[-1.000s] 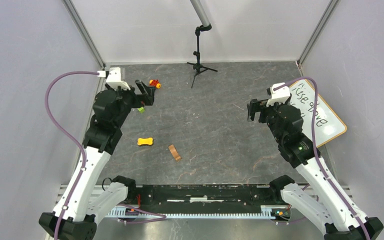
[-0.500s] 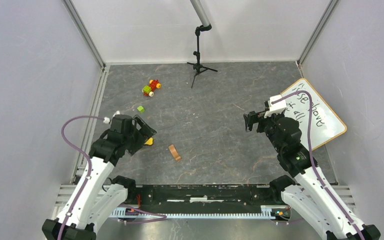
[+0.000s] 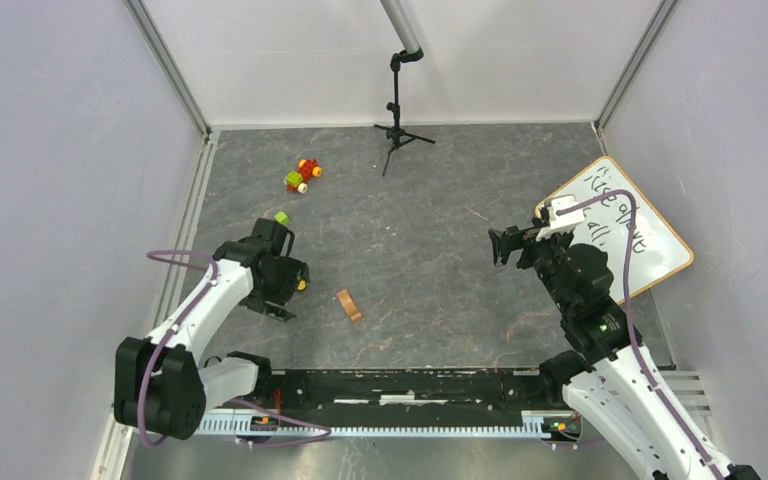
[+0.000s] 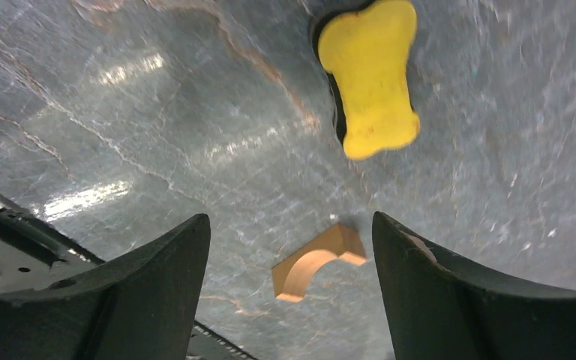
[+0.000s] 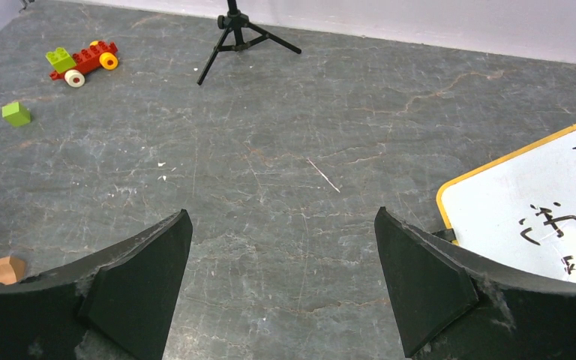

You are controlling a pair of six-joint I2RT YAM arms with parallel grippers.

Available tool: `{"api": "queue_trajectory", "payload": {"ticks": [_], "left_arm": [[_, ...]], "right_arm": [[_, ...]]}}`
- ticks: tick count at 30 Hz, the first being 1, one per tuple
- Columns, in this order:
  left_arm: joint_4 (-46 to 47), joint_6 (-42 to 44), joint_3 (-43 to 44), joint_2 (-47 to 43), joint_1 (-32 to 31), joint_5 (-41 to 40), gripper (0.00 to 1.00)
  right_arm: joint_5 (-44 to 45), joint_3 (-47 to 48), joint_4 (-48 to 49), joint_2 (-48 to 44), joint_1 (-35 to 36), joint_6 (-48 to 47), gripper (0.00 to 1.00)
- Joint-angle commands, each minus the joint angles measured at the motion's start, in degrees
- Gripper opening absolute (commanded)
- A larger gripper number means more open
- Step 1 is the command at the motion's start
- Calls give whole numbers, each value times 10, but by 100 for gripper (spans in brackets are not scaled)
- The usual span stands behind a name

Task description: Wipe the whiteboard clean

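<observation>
The whiteboard point(image 3: 650, 240) lies at the table's right edge, white with a tan frame and dark handwriting; its corner also shows in the right wrist view point(image 5: 540, 202). My right gripper point(image 3: 503, 245) hovers just left of it, open and empty point(image 5: 282, 213). My left gripper point(image 3: 290, 290) is low over the table at the near left, open, with nothing between its fingers point(image 4: 291, 219). Just beyond its tips lies a yellow bone-shaped piece point(image 4: 371, 75) with a dark underside, mostly hidden under the arm in the top view.
A tan arch block point(image 3: 348, 304) lies right of the left gripper point(image 4: 319, 262). A green cube point(image 3: 281, 217) and a red toy car point(image 3: 301, 176) sit farther back left. A black tripod point(image 3: 397, 130) stands at the back centre. Walls close in both sides.
The left arm swung from the back left by the toy car toward the near side and dropped low beside the yellow piece. The right arm drifted slightly nearer.
</observation>
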Motion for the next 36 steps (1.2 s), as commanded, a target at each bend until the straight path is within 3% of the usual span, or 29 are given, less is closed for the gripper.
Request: {"api": "queue_trajectory", "payload": {"ticks": [1, 4, 13, 22, 33, 36], "left_arm": [[49, -82, -9, 15, 29, -17, 84], [61, -76, 0, 33, 49, -43, 85], [101, -61, 40, 156, 74, -12, 82], [123, -39, 48, 193, 75, -13, 75], [136, -3, 38, 141, 70, -30, 42], [136, 15, 52, 126, 46, -36, 40]], "right_arm": [[9, -12, 0, -22, -2, 11, 97], [16, -12, -4, -31, -3, 11, 97], [25, -13, -11, -25, -2, 11, 97], [32, -13, -18, -26, -2, 9, 98], [22, -17, -16, 3, -3, 23, 97], [20, -20, -17, 6, -2, 24, 97]]}}
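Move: The yellow-and-black eraser lies about 6 cm ahead of my left hand, 4 cm to its left and 5 cm below. At that same table height, the wooden arch block is about level with the hand and roughly 11 cm to its right, and the green cube about 23 cm ahead and 6 cm left. From my right hand the eraser is some 50 cm to the left, about level fore and aft, 24 cm below. I bring my left hand, fingers pointing down, about 6 cm forward while it sinks over 4 cm and shifts a little left over the eraser, turning some 10 degrees counter-clockwise. Down there I close the fingers from nearly wide to under half, pinching the eraser across its narrow way, and begin to rise a centimetre or so. My empty right hand just sinks about 2.5 cm, still open. ##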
